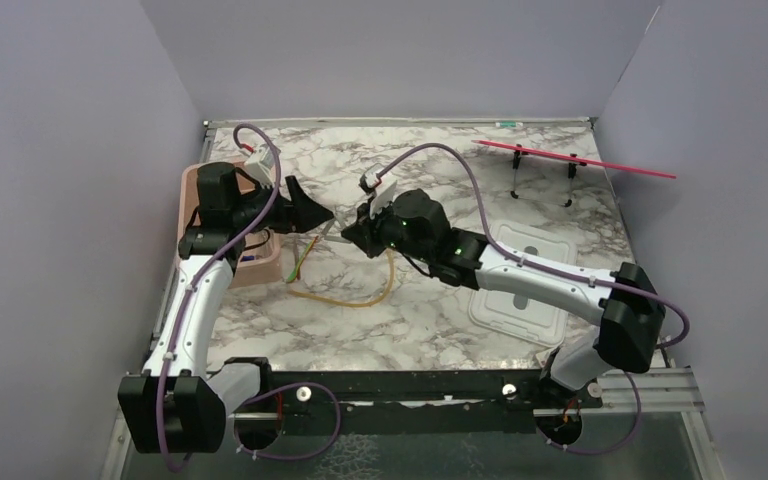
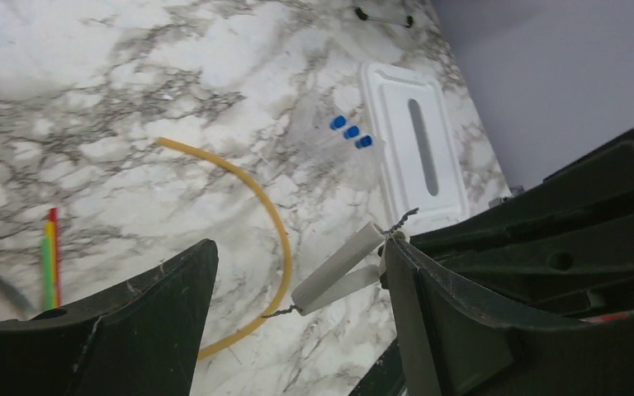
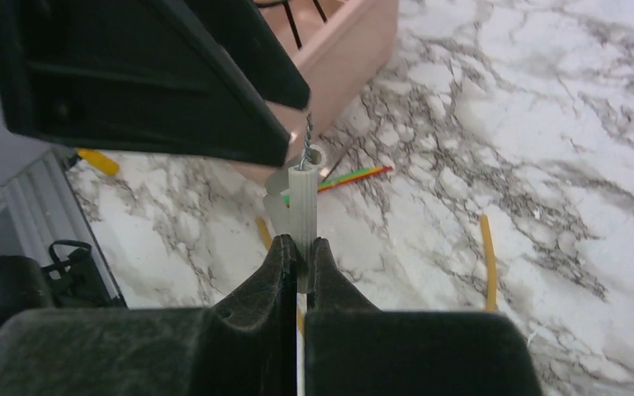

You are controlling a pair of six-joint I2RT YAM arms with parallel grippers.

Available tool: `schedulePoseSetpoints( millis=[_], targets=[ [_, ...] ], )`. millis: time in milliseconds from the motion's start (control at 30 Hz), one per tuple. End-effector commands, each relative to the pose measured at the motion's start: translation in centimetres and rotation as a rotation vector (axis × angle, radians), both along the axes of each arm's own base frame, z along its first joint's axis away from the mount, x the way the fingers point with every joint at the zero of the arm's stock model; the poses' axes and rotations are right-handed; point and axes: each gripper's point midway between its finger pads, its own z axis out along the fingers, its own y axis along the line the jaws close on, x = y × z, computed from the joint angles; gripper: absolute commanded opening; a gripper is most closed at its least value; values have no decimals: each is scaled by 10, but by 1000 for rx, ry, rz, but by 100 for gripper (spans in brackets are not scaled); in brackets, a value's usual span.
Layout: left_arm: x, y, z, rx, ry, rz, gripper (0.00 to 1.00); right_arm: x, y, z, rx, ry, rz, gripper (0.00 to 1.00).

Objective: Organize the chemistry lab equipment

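My right gripper [image 3: 300,247] is shut on a white ribbed tube piece [image 3: 303,206] with twisted wire at its ends and holds it above the table. In the left wrist view the piece [image 2: 338,268] lies between my open left gripper's [image 2: 297,305] fingers, its far end at one fingertip [image 2: 396,256]. In the top view the left gripper [image 1: 310,213] and right gripper [image 1: 355,232] face each other mid-table. The amber rubber tubing loop [image 1: 350,300] lies below them. Clear blue-capped tubes [image 2: 351,132] lie beside the white lid [image 2: 417,140].
The pink tub [image 1: 260,265] stands at the left with black wire items in it [image 3: 305,16]. Thin red, green and yellow sticks [image 2: 49,256] lie beside it. The white lid [image 1: 520,285] lies at the right. A red rod on black legs [image 1: 570,158] stands at the back right.
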Motion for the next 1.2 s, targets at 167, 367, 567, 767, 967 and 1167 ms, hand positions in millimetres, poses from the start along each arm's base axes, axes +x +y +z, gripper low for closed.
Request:
schedulePoseSetpoints(
  millis=[167, 367, 567, 767, 967, 1167],
  targets=[
    [-57, -58, 49, -145, -243, -381, 77, -35, 5, 70, 145, -127, 221, 1],
    [-69, -61, 63, -142, -329, -401, 51, -41, 0, 83, 166, -138, 231, 1],
    [-75, -60, 74, -138, -377, -391, 32, -36, -4, 84, 168, -130, 194, 1],
    [-78, -59, 74, -139, -382, -393, 9, -24, -8, 81, 166, -115, 122, 1],
    [-69, -54, 77, -115, -390, -314, 0, -19, -11, 78, 165, -98, 93, 18],
    [-38, -36, 77, -46, -351, -114, 0, -14, -18, 77, 160, -94, 45, 38]
  ],
)
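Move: Just off the left hand's open fingers hangs the clay triangle held in the right hand's tips, about 4 cm back and 4 cm to the left hand's right, some 2 cm lower. The pink bin stands 19 cm to this hand's left, 6 cm farther out and 18 cm below; the coloured spatulas lie 4 cm left, 2 cm ahead, 23 cm down. For the right hand, the receiving left gripper is about 5 cm left and 3 cm ahead, level with it. Rising together by about 6.5 cm, both hands draw back, the left also coming 5 cm to its right and turning some 20 degrees clockwise with its fingers tipping up, until its tips close and pinch a tube of the clay triangle. The right keeps its grip through the rise, pauses, then opens its fingers to let go. ##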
